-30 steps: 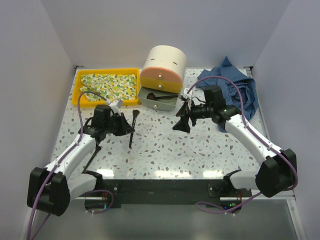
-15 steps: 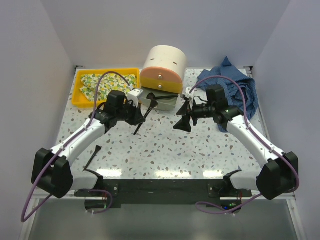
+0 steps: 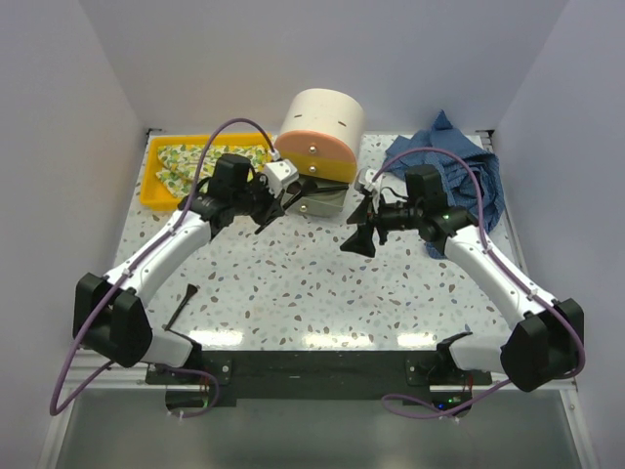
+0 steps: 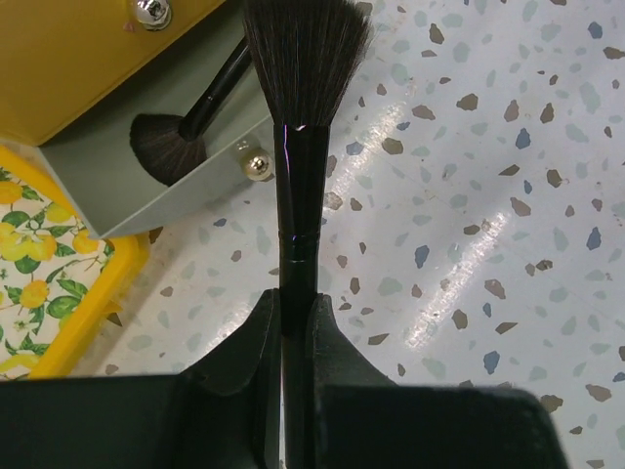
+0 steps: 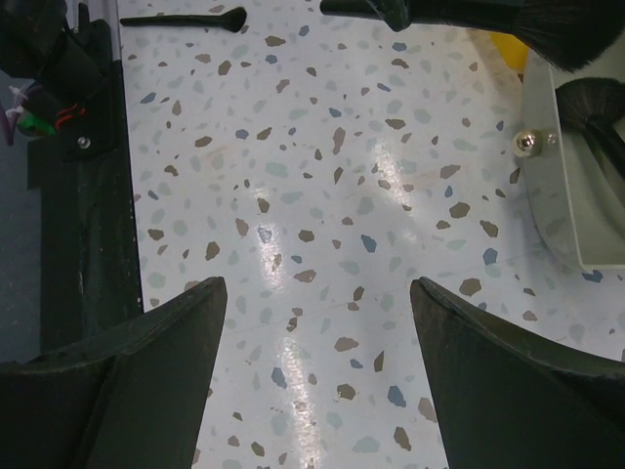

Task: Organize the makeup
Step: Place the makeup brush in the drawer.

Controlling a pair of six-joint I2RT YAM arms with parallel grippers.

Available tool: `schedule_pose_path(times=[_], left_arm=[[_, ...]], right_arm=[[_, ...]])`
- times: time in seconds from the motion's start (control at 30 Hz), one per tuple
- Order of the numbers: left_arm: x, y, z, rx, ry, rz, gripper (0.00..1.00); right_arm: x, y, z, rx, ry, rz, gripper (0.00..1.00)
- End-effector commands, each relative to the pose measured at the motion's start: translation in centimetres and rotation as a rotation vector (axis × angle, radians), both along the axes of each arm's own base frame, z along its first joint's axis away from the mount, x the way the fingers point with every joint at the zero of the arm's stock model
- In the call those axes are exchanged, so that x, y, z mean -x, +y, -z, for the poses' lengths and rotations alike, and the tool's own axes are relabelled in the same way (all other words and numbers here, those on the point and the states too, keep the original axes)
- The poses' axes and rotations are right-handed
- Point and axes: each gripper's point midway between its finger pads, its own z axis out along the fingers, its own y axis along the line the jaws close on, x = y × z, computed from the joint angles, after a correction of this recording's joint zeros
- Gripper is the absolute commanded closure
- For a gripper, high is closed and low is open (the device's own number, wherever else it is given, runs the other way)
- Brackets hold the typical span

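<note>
My left gripper [image 3: 278,202] [image 4: 296,311] is shut on the handle of a dark makeup brush [image 4: 296,215]. Its flat bristle head [image 4: 305,59] hangs just over the front edge of the open grey drawer [image 3: 323,204] [image 4: 127,200]. Another brush [image 4: 171,145] [image 5: 591,98] lies inside that drawer. A third thin brush [image 3: 183,306] [image 5: 186,18] lies on the table near the left arm's base. My right gripper [image 3: 355,237] [image 5: 317,285] hovers open over bare tabletop to the right of the drawer, holding nothing. No palettes or discs show.
The drawer belongs to a cream and pink round organizer [image 3: 318,135] at the back. A yellow tray [image 3: 156,186] with a leaf-patterned cloth [image 3: 186,159] is at back left. A blue cloth [image 3: 459,171] lies at back right. White walls close three sides.
The left arm has carried the brush from the left middle of the table back and right to the drawer's front. The right arm has stayed still.
</note>
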Motion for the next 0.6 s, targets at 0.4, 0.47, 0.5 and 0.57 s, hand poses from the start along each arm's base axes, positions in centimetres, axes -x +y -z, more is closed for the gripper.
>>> schedule_pose_path(times=[0.4,0.47,0.5,0.57], left_arm=[[-5.1,-3.0,-1.4,-0.181,-0.158,0.244,1.00],[-5.8,-3.2,-0.4,-0.235,-0.166,0.283,1.00],[-6.4,-3.4,-0.9,-0.248,-0.190,0.293,1.00],[-7.1,-3.4,0.0,-0.301,-0.204,0.326,1.00]], right_arm=[[-0.8,-2.1,-3.2,-0.034,-0.097,0.048,0.20],[-0.8,-2.2,-3.3,-0.039,-0.098,0.050,0.20],[-0.8,-2.3,-3.3,-0.040,-0.096,0.051,0.20],[-0.9,-2.3,-3.4,-0.043,-0.097,0.052,0.20]])
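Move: The open grey bottom drawer, where the held makeup brush is going, has its middle about 7 cm ahead of the left hand, 7 cm to its right and 10 cm below. The fan brush already in it is centred roughly 1 cm beyond and 2 cm right of the drawer's middle; the yellow tray lies some 11 cm ahead and 17 cm left of the left hand. From the empty right hand the drawer is about 11 cm ahead, 10 cm left and 13 cm below. The makeup brush, still pinched by its handle in the left fingers, is carried about 5 cm forward and then also some 3 cm right, nearly level with only a slight dip at the end, to bring it over the drawer. On the way the wrist turns roughly 15 degrees clockwise. The open right hand backs off about 3 cm, mostly to its right and a little up. ##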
